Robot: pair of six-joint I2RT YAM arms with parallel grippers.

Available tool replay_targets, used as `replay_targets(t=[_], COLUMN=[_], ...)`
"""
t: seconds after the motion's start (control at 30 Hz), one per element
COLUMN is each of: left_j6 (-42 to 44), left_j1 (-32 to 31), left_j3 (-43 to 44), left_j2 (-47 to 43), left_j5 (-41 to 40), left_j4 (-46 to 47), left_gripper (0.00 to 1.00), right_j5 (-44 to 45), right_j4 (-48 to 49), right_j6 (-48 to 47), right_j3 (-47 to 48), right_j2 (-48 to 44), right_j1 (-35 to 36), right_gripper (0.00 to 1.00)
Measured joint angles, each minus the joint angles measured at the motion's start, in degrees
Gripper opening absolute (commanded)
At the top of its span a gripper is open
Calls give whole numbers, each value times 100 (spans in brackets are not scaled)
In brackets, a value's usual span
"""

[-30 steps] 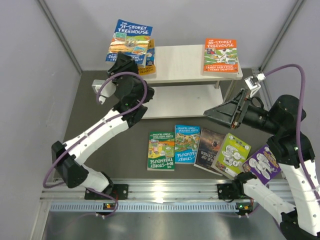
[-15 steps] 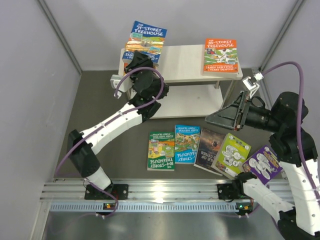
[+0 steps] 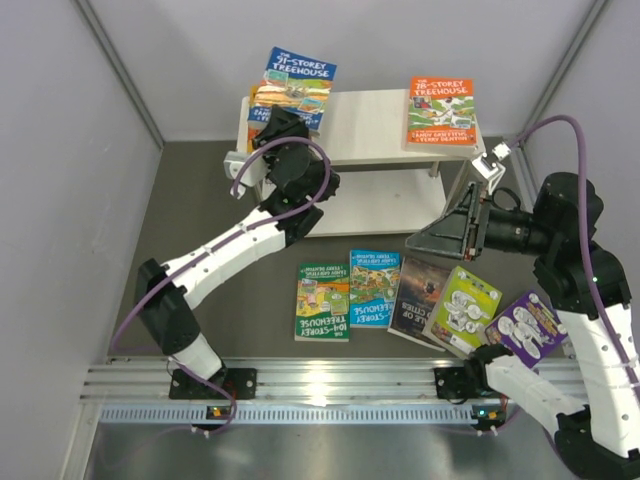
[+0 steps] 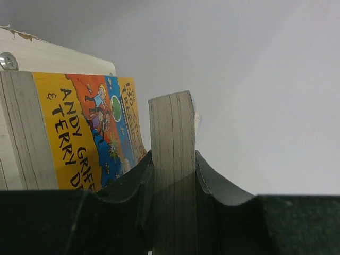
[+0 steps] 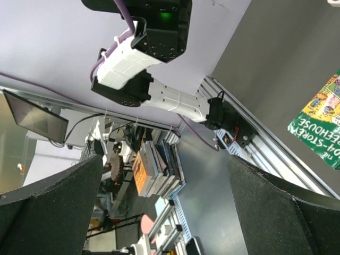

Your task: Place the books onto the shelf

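Note:
My left gripper (image 3: 287, 112) is shut on the lower edge of a blue book (image 3: 299, 76), holding it upright over the left end of the shelf (image 3: 365, 128). In the left wrist view the book's page edge (image 4: 171, 154) stands clamped in my left gripper (image 4: 172, 178), right of a yellow-orange book (image 4: 85, 133) that lies flat on the shelf's left end (image 3: 262, 108). An orange book (image 3: 440, 110) lies flat on the shelf's right end. Green (image 3: 323, 300), blue-green (image 3: 373, 287), dark brown (image 3: 420, 297), lime (image 3: 463, 308) and purple (image 3: 522, 328) books lie on the floor. My right gripper (image 3: 428, 240) (image 5: 164, 207) hangs open and empty above them.
Grey walls close in the left, right and back sides. The shelf's lower board (image 3: 370, 210) is bare. An aluminium rail (image 3: 330, 385) with both arm bases runs along the near edge. A corner of the green book (image 5: 319, 125) shows in the right wrist view.
My left arm has carried the blue book to the right and back, from off the shelf's left corner to above its left end. The right gripper has shifted slightly and stays open.

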Motion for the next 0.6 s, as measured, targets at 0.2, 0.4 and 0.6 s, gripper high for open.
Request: replay_targets(t=[0.2,0.4,0.6], left_j6=[-122,-205,-37], left_j1=[59,227,280], left_j3=[-92,-127,-138], left_j2=[-109,-470,-678], left_j5=[33,70,70], left_j4=[-190,-201,-175], left_gripper=[54,74,99], right_j5=[-7,4,72], right_j4=[-98,-127,-127], right_j6=[-101,-103,-94], right_j3=[37,35,13], right_j2=[79,72,59], right_j1=[17,22,15], right_gripper=[100,100,100])
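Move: Just under the left hand, about 6 cm down and nearly centred, lies the yellow treehouse book on the shelf's top board. The blue-titled book in its fingers has its middle some 6 cm ahead and 4 cm right of the hand. The empty middle of the shelf top is about 16 cm right, level fore-and-aft and 8 cm lower. From the idle right hand the yellow book lies about 28 cm ahead, 26 cm left and slightly lower. Letting go of the blue-titled book above the yellow one, the left fingers spread from about a third to almost wide open. As they part, the hand draws off to the left by about 5 cm, rising some 3 cm and easing slightly back, its wrist nearly still. The upper finger comes clear of the book; the lower finger stays close against it. ##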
